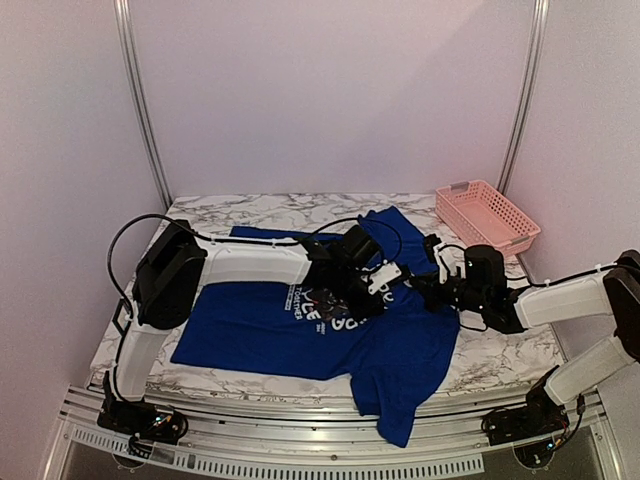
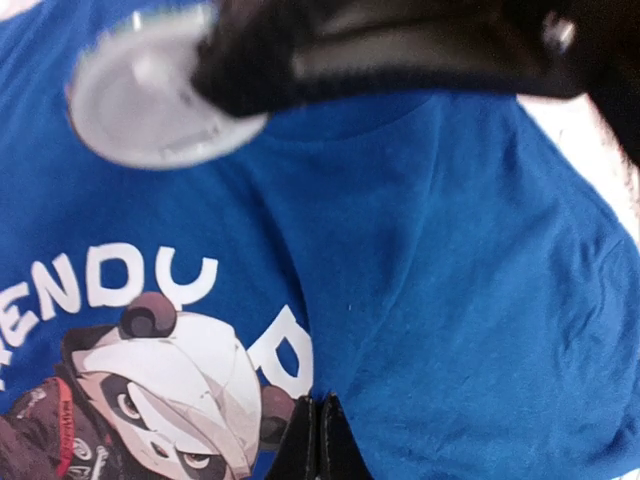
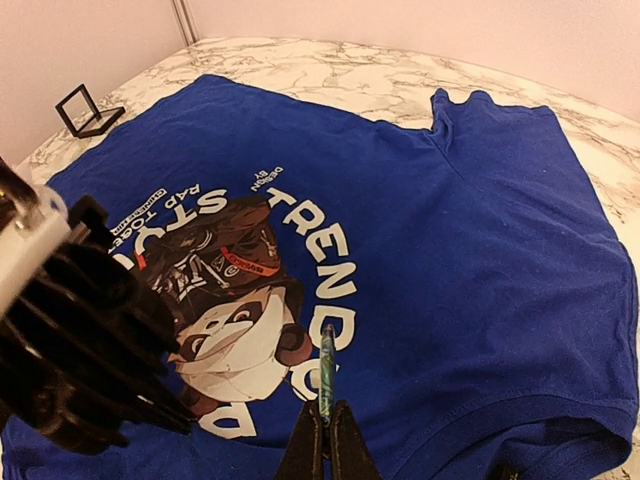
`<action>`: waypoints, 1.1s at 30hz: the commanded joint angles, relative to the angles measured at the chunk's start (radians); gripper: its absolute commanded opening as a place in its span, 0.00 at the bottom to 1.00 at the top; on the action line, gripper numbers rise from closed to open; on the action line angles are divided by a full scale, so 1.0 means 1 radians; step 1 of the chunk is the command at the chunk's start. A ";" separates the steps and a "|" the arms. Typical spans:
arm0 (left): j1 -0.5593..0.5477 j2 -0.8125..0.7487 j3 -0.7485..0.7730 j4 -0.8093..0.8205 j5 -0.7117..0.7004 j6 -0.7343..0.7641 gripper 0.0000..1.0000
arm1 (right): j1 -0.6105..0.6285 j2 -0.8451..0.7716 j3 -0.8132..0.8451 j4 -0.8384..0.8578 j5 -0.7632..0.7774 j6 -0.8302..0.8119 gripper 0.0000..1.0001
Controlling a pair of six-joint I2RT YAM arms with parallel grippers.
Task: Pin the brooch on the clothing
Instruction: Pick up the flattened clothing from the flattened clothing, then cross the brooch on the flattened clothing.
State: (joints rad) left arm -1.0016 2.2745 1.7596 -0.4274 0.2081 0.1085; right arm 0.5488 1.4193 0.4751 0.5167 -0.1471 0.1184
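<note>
The clothing [image 1: 250, 320], a royal-blue T-shirt with a white-lettered panda print, lies flat on the marble table. Over the print, my left gripper [image 2: 318, 425] is shut, its tips pinching a crease of the clothing [image 2: 480, 250]. My right gripper [image 3: 325, 430] is shut on the brooch [image 3: 326, 365], which shows edge-on as a thin green-blue disc just above the clothing [image 3: 470, 200] beside the lettering. In the left wrist view the right gripper's dark fingers [image 2: 380, 50] hang at the top, with a round grey disc [image 2: 150, 95] at their tip. Both grippers meet over the chest [image 1: 385, 290].
A pink lattice basket [image 1: 487, 215] stands at the back right corner. A small black open-frame cube [image 3: 88, 110] sits on the marble beyond the shirt's far edge. The left arm's black wrist [image 3: 70, 350] fills the right wrist view's lower left. One sleeve hangs over the table's front edge [image 1: 400, 420].
</note>
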 commanded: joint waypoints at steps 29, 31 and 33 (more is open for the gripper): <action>0.125 -0.003 0.232 -0.296 0.279 0.280 0.00 | 0.068 -0.019 -0.164 0.479 -0.029 -0.138 0.00; 0.139 -0.003 0.225 -0.308 0.294 0.312 0.01 | 0.073 0.025 -0.156 0.529 -0.032 -0.124 0.00; 0.156 -0.007 0.214 -0.317 0.302 0.353 0.05 | 0.074 0.053 -0.149 0.573 -0.034 -0.085 0.00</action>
State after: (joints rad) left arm -0.8837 2.2520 1.9980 -0.7044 0.4900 0.3538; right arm 0.6113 1.4158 0.3050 0.9607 -0.1852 -0.0223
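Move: In the left fingers a fold of the flattened clothing is already pinched; the brooch in the right fingers lies about 5 cm ahead, 5 cm to the right and 5 cm above. The panda print is roughly 4 cm ahead and 8 cm left of the left hand, a little lower; the collar about 10 cm right and 2 cm ahead. From the right hand the pinched fold is some 4 cm back, 6 cm left and 6 cm down. Lifting the pinched fold with shut fingers, the left hand climbs over 9 cm, up beside the brooch, then eases down a little while drifting forward and left, turning slightly clockwise. Meanwhile the right hand, keeping its hold on the brooch, rises and backs off about 3 cm each, shifts slightly left near the end and tips its fingertips upward. ##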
